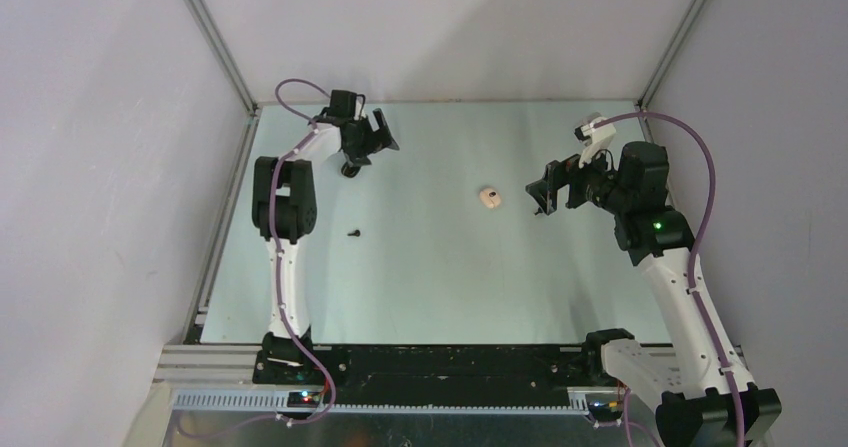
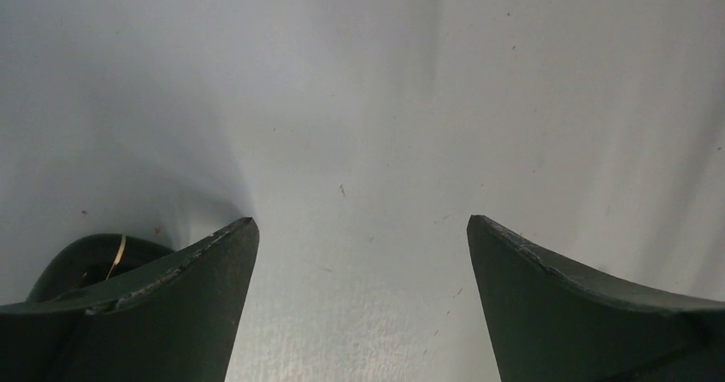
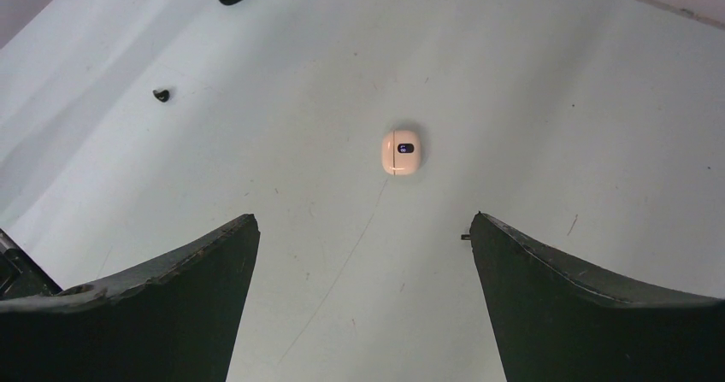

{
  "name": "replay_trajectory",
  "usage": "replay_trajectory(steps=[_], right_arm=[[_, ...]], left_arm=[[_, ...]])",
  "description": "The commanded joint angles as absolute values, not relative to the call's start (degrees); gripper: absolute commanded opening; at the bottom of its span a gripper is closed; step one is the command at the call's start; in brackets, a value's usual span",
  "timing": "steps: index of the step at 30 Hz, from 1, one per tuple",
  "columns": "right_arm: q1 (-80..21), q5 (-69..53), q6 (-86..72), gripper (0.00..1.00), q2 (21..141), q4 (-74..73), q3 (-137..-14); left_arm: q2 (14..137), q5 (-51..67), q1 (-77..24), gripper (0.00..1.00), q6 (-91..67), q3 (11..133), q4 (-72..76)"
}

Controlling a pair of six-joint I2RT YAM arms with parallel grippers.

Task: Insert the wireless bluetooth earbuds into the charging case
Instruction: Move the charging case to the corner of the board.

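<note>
One tiny black earbud lies on the pale table, left of centre; the right wrist view shows this earbud at far left. A cream charging case with its lid down sits mid-table, and this case lies ahead of my right gripper, which is open and empty. From above, the right gripper hovers just right of it. A black case rests at back left. My left gripper is open above the table beside it; the black case peeks out behind the left finger of that gripper.
White walls with metal corner rails enclose the table on three sides. The arm bases and a black mounting strip run along the near edge.
</note>
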State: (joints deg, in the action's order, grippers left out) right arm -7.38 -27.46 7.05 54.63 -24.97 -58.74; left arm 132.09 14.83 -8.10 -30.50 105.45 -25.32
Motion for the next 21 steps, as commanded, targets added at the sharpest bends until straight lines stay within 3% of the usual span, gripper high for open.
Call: replay_trajectory(steps=[1, 12, 21], right_arm=[[-7.29, -28.63, 6.13, 0.99, 53.57, -23.18, -60.20], [-8.02, -29.14, 6.39, 0.99, 53.52, -23.16, -59.95], [-8.15, -29.43, 6.59, 0.99, 53.43, -23.42, -59.96]], left_arm=[[127.44, 14.45, -7.49, 0.99, -26.23, 109.26, -31.64], [117.82, 4.32, -6.45, 0.99, -16.58, 108.46, -31.85], [124.17, 6.54, -1.67, 0.99, -13.14, 118.21, -40.01]])
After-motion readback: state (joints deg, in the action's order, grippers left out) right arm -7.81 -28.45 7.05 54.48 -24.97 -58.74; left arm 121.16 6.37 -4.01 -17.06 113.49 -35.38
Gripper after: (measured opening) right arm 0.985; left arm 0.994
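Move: The black charging case sits right by the left hand's left finger, its middle about 7 cm to the left of the hand, 5 cm back and roughly a centimetre lower. Almost at the same height, a black earbud lies some 26 cm back and 4 cm left, and the pink case 15 cm back and 31 cm right. From the raised right hand, the black case is about 22 cm ahead, 49 cm left and 26 cm below. The left hand, fingers still wide open and empty, eases back about a centimetre and then climbs steeply, some 12 cm in all, taking its left finger up and clear of the black charging case. As it rises it swings about 7 cm left, until the case lies behind and well below it, while the wrist tilts some 20 degrees, left side up and fingertips lifting forward. ##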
